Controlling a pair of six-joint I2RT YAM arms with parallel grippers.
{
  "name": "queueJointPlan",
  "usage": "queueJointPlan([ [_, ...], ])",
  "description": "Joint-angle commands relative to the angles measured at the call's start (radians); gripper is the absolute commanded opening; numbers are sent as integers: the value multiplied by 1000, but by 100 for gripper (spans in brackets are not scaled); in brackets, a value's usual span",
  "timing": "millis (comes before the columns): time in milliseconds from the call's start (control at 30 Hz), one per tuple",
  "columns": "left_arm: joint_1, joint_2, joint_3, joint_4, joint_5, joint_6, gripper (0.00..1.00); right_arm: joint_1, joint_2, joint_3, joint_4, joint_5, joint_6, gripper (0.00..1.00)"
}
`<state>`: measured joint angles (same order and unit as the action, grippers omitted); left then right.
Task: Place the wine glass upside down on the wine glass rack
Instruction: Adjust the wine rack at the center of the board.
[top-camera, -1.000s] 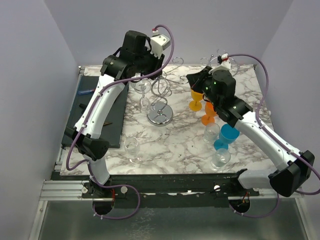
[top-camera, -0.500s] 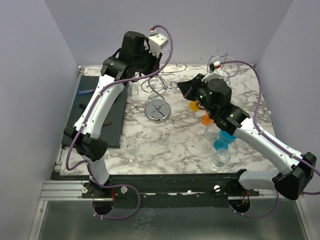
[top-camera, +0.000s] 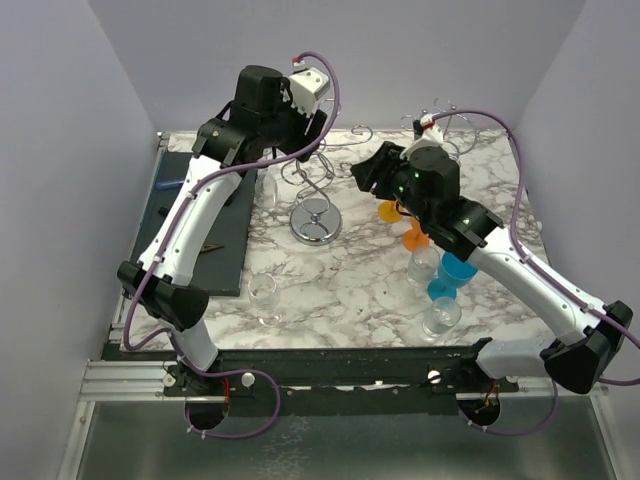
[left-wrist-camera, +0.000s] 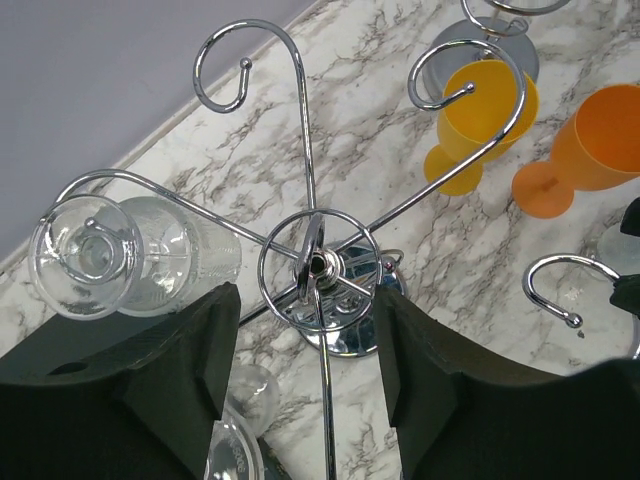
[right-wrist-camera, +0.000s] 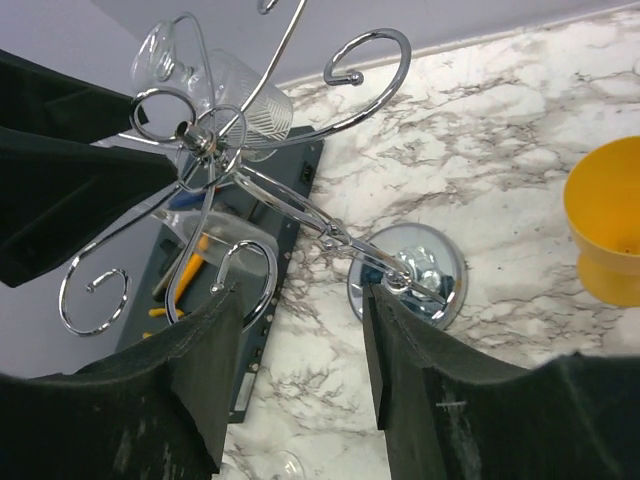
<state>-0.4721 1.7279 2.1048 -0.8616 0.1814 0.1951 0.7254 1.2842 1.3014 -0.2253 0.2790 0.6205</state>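
A clear wine glass (left-wrist-camera: 150, 262) hangs upside down from an arm of the chrome wine glass rack (left-wrist-camera: 318, 266), foot uppermost; it also shows in the top view (top-camera: 266, 187) and the right wrist view (right-wrist-camera: 235, 100). My left gripper (left-wrist-camera: 310, 385) hovers just above the rack's hub, open, its fingers (left-wrist-camera: 195, 375) either side of the centre rod and touching nothing. My right gripper (right-wrist-camera: 300, 395) is open too, beside the rack's leaning stem and round base (right-wrist-camera: 408, 272). From above, the left gripper (top-camera: 298, 150) is over the rack (top-camera: 315, 222) and the right gripper (top-camera: 362, 175) is at its right.
A yellow goblet (left-wrist-camera: 482, 112) and an orange goblet (left-wrist-camera: 598, 142) stand right of the rack. A blue cup (top-camera: 457, 272) and clear glasses (top-camera: 440, 316) sit front right, another glass (top-camera: 263, 294) front left. A second rack (top-camera: 441, 124) is at the back, a dark mat (top-camera: 190, 225) on the left.
Both grippers have opened. The rack, tilted a second ago, stands upright, and the wine glass hangs free on its arm. The right gripper shifted a little left and toward the front.
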Motion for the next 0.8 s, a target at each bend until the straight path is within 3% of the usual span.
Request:
queueJointPlan([
  [0,9,-65,-2,13,-13,-8,63,9,4,80,-179,59,-69,58],
  [167,19,-92,-6,12,-12,-16,73,9,-24,136,-349,119,-83,70],
  [433,47,-126,-10,11,39,-31,98,8,-124,34,-617,162,9,80],
  [600,49,-128,42,-17,85,-40,99,8,-105,-43,-727,141,67,80],
  [767,50,-150,60,-52,105,-22,99,-8,-71,-138,-714,150,90,80],
])
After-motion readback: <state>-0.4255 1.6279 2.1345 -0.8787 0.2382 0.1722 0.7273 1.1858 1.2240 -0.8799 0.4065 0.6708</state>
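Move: The wine rack's hub is about 3 cm ahead of my left hand, 1 cm to its right and 3 cm below; the nearer hanging glass is some 10 cm left, 2 cm ahead and 8 cm down. From my right hand, the clear glass stands about 15 cm right, 3 cm back and 29 cm below. The yellow goblet is 12 cm ahead, 8 cm right; the orange one 6 cm ahead, 14 cm right, both some 26 cm down. The rack's hub is 10 cm ahead and 12 cm left, 2 cm lower. With my half-open right hand I leave the rack, first drifting right, then sweeping down, right and back towards the clear glass, about 18 cm in all, opening wider and tipping my fingers down some 25 degrees with a roll, right side sinking... left side dropping. My left hand rises about 5 cm off the rack's hub, easing back and left as its fingers spread fully. ##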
